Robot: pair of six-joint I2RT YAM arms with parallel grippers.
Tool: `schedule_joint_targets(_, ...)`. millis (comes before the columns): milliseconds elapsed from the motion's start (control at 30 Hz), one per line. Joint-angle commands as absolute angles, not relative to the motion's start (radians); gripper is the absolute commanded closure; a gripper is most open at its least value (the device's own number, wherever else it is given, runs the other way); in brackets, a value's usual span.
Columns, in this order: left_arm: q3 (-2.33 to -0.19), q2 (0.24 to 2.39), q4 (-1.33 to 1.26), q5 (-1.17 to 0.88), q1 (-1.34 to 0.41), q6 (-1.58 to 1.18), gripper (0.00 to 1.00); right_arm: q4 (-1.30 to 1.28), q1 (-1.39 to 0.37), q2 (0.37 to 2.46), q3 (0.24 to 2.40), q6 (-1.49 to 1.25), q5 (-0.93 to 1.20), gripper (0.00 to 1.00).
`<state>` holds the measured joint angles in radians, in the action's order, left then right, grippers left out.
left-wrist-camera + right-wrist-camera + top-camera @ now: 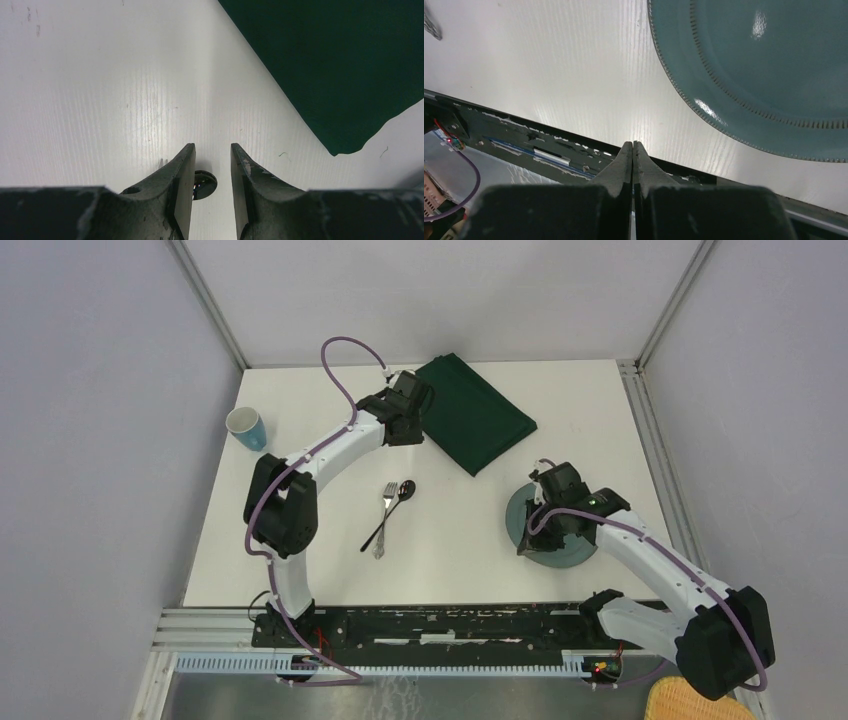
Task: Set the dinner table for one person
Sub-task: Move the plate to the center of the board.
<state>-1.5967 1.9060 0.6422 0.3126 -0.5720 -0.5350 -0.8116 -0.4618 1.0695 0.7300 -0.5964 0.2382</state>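
Observation:
The dinner table is a plain white top. A fork and a spoon lie crossed at its middle. The teal plate sits near the front right, half hidden under my right arm. My right gripper hangs over the plate's left rim, shut with nothing in it, and the plate fills that view's upper right. My left gripper is open and empty beside the left edge of the dark green cloth. The spoon's bowl shows between its fingers.
A light blue cup stands upright at the table's left edge. The green cloth lies flat at the back centre. The arms' black base rail runs along the near edge, and a woven basket sits off the table at the bottom right.

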Motion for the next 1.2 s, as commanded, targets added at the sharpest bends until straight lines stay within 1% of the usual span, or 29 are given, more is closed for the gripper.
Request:
schedule_joint_targets(0, -1.594, 1.856, 0.626, 0.313, -0.562, -0.507, 0.61, -0.835, -0.469, 1.09, 0.716, -0.576, 0.249, 1.0)
schedule_joint_targets(233, -1.578, 1.836, 0.627, 0.307, -0.558, -0.505, 0.61, -0.862, -0.475, 1.092, 0.683, -0.587, 0.219, 1.0)
schedule_joint_targets(433, -1.554, 1.819, 0.622, 0.303, -0.557, -0.508, 0.61, -0.914, -0.475, 1.107, 0.688, -0.667, 0.1, 1.0)
schedule_joint_targets(567, -1.543, 1.806, 0.62, 0.301, -0.556, -0.506, 0.61, -0.908, -0.474, 1.101, 0.667, -0.711, 0.069, 1.0)
schedule_joint_targets(900, -1.53, 1.782, 0.62, 0.287, -0.551, -0.498, 0.62, -0.778, -0.476, 1.155, 0.583, -0.776, 0.054, 1.0)
schedule_joint_targets(1167, -1.528, 1.775, 0.619, 0.279, -0.547, -0.491, 0.62, -0.754, -0.476, 1.158, 0.572, -0.788, 0.018, 1.0)
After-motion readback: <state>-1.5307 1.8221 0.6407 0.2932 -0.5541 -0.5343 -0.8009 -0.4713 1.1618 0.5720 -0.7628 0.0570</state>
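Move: The plate's middle lies about 8 cm ahead of the right hand and 7 cm to its right, some 7 cm below. The fork and spoon lie crossed around 31 cm to this hand's left and 9 cm ahead; the green napkin's middle is roughly 36 cm ahead and 13 cm left. From the left hand the plate is some 17 cm back and 33 cm to the right, about 11 cm lower. With its fingers already shut, the right hand sinks nearly 7 cm to the table just on the robot's side of the plate's near rim, first drawing back about 3 cm and then sliding some 4 cm to the right. As it sinks, the wrist swings the fingers from a leftward slant to almost straight down and turns about 10 degrees clockwise, leaving the closed tips right by the rim, though contact can't be made out. ##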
